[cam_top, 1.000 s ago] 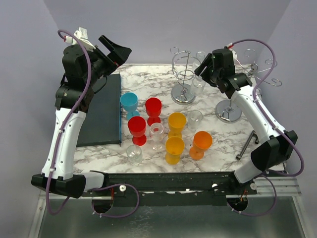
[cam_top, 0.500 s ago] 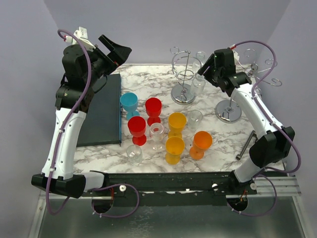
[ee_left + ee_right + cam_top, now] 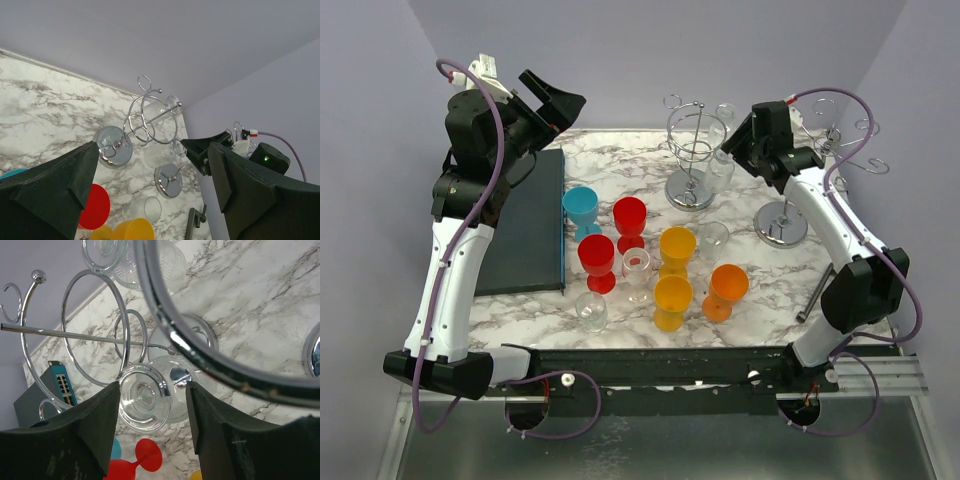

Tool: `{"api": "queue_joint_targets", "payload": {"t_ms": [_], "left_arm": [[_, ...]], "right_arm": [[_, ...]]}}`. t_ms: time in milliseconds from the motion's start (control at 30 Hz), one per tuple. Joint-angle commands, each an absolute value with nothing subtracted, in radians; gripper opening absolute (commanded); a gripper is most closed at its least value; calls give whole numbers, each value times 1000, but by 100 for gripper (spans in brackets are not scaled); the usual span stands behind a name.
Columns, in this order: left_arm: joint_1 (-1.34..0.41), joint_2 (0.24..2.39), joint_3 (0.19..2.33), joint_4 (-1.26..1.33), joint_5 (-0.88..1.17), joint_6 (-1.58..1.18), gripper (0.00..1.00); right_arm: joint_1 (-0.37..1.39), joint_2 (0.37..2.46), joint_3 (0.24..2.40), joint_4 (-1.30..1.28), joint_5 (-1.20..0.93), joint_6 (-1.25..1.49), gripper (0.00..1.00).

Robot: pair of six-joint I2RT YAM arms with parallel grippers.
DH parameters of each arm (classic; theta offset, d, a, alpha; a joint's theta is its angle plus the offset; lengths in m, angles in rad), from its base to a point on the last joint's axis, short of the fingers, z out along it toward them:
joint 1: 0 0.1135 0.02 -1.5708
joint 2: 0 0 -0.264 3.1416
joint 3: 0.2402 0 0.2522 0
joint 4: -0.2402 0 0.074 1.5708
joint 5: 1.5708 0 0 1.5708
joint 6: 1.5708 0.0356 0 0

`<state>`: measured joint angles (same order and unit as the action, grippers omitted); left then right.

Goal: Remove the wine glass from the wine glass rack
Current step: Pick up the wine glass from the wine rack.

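Observation:
A clear wine glass hangs bowl-down from a ring of the chrome wine glass rack at the back of the table. From above, the glass shows on the rack's right side. My right gripper is open. Its fingers stand on either side of the glass foot, the left one close against it and a gap on the right. My left gripper is held high at the back left, open and empty. Its view looks down on the rack and the glass.
A second chrome rack stands right of the first, and its ring crosses the right wrist view close up. Blue, red, yellow and orange cups and clear glasses fill the middle. A dark box with ports lies left and a metal tool lies right.
My right gripper has shifted slightly back and to the right beside the rack, and its jaws have narrowed a little around the glass foot. The left arm has not moved.

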<state>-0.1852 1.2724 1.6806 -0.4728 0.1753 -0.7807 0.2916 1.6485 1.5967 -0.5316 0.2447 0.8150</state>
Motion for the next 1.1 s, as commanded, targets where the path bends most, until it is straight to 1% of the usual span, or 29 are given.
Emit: {"api": "queue_joint_targets", "payload": {"t_ms": [0,267,733,1067], "left_arm": [[-181,1273,1680,-455,193,-762,99],[-181,1270,1678,-456,189,-755,99],[-181,1269,1678,-457,183,-746,99],[-181,1270,1676,-456,183,-747,99]], "right_arm": [[280,1669,1571,-485,219,844,60],[278,1671,1556,-459,195,861,54],[276,1669,1558,-448,179,867,30],[276,1638,1543,-449,172,868,21]]}}
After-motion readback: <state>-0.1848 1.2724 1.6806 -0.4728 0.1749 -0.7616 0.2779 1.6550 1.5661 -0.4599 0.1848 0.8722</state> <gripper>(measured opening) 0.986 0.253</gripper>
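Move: The wine glass to take hangs upside down at the rack's near right side, its stem about 1 cm ahead and 1 cm left of the right fingers, its middle some 6 cm below them. The rack's pole stands roughly 6 cm ahead and 6 cm left; another hanging glass is about 11 cm ahead, 1 cm left. A clear glass on the table lies around 10 cm back, 2 cm left. From the left hand, the wine glass is about 11 cm ahead, 32 cm right and 27 cm lower. Down about 1 cm, then easing forward and left by roughly 1 cm towards the hanging glass's stem and climbing back nearly to its first height, the right hand rolls some 5 degrees, left side up. Meanwhile its half-open fingers close around the glass just at its foot and stem, down to a narrow gap, and take hold there. ##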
